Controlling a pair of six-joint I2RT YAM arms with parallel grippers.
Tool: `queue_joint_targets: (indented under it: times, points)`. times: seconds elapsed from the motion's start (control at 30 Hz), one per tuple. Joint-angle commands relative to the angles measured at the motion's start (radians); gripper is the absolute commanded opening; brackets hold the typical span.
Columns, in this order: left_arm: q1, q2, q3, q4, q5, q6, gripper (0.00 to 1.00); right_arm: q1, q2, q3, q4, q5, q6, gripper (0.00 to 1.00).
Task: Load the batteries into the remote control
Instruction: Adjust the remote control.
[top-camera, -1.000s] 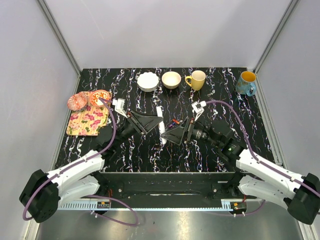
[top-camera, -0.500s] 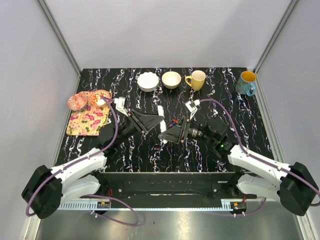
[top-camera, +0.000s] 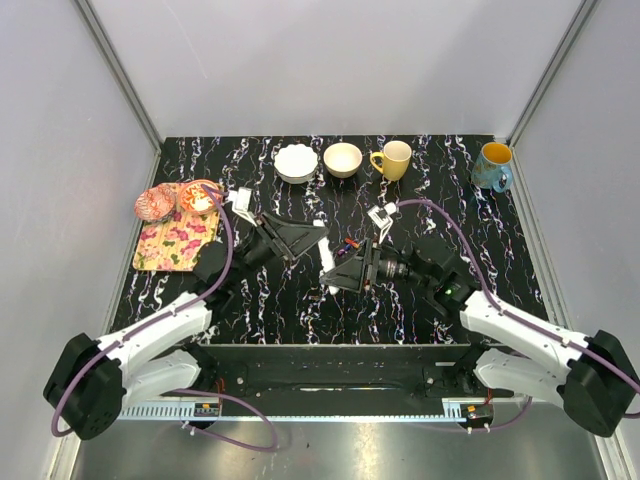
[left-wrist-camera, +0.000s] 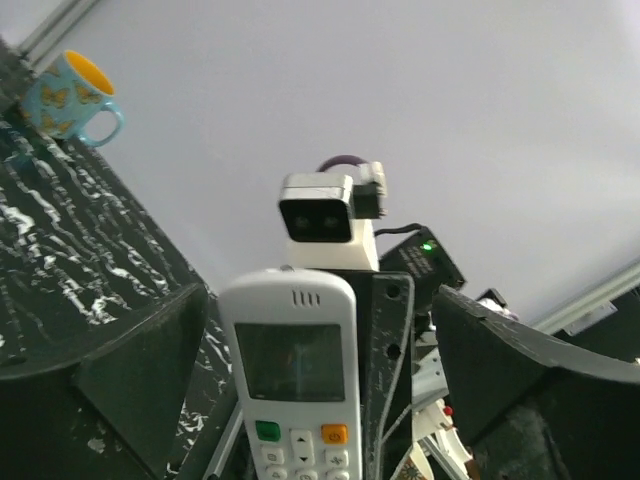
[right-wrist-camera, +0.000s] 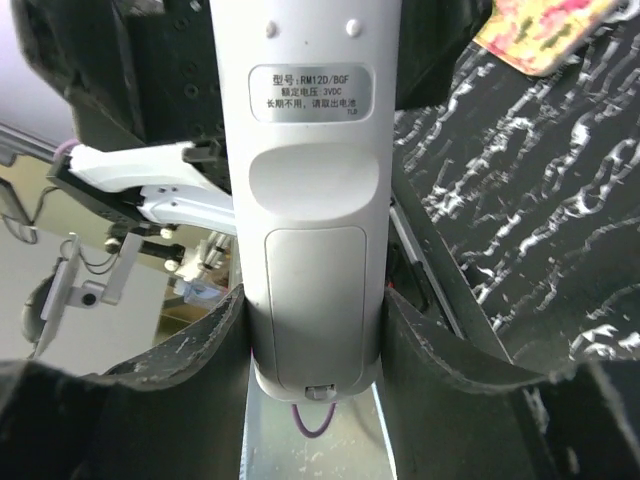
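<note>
The remote control (top-camera: 326, 258) is a slim white bar held up between the two grippers at the table's middle. My right gripper (right-wrist-camera: 315, 335) is shut on its lower end, a finger pressed against each side. In the right wrist view the back faces me, with a label and a closed battery cover (right-wrist-camera: 312, 300). My left gripper (left-wrist-camera: 320, 300) stands open around the display end (left-wrist-camera: 290, 365), with a gap on both sides. The batteries (top-camera: 349, 243) are tiny reddish cylinders lying on the table just right of the remote.
A white bowl (top-camera: 296, 162), a tan bowl (top-camera: 343, 159), a yellow mug (top-camera: 393, 159) and a blue mug (top-camera: 492, 166) line the far edge. A floral cloth (top-camera: 176, 240) and two patterned dishes (top-camera: 155, 203) sit at the far left.
My left gripper has let go of the remote and opened wide. My right gripper has moved in to the left and closed on the remote's lower end.
</note>
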Motion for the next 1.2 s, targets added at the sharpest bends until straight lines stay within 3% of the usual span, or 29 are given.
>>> queue_joint_targets:
  times: [0.0,0.1,0.17,0.3,0.43,0.7,0.93,1.17]
  points:
    - [0.025,-0.044,0.080,-0.195,-0.011,0.084,0.99,-0.006,-0.087,0.135,-0.367,0.047,-0.195,0.00]
    - [0.030,-0.083,0.137,-0.430,-0.080,0.183,0.99,-0.005,-0.096,0.222,-0.626,0.151,-0.327,0.00]
    - [0.021,-0.073,0.226,-0.648,-0.126,0.239,0.99,-0.001,-0.088,0.279,-0.721,0.243,-0.395,0.00]
    - [-0.045,-0.032,0.365,-0.912,-0.263,0.355,0.99,0.012,-0.062,0.336,-0.860,0.405,-0.449,0.00]
    - [-0.164,-0.021,0.424,-0.972,-0.444,0.397,0.99,0.037,-0.038,0.345,-0.879,0.484,-0.450,0.00]
    - [-0.225,0.091,0.481,-1.062,-0.492,0.380,0.98,0.110,-0.004,0.384,-0.885,0.584,-0.444,0.00]
    - [-0.234,0.123,0.453,-1.015,-0.491,0.354,0.88,0.134,-0.018,0.374,-0.848,0.579,-0.416,0.00]
    - [-0.234,0.135,0.454,-0.964,-0.480,0.358,0.66,0.147,-0.010,0.370,-0.842,0.582,-0.412,0.00]
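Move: The remote control is held by its battery end in my right hand, tilted, with its screen end up and forward; its middle is about 3 cm ahead of and 3 cm above that hand. From my open left hand, around the screen end, the middle is some 3 cm back and 3 cm lower. The loose batteries lie 11 cm ahead of my left hand, 7 cm right and 30 cm below; the cream bowl stands 33 cm ahead, 6 cm right. Keeping my right grip on the battery end, I swing the remote control about 4 cm forward, 4 cm right and 6 cm down, tipping those fingers down nearly 40 degrees and turning clockwise. My left hand goes forward clear of it, eases back, then sinks, some 8 cm lower in all, fingertips tipping down about 40 degrees, and begins closing with a finger either side of the remote's front and back. ##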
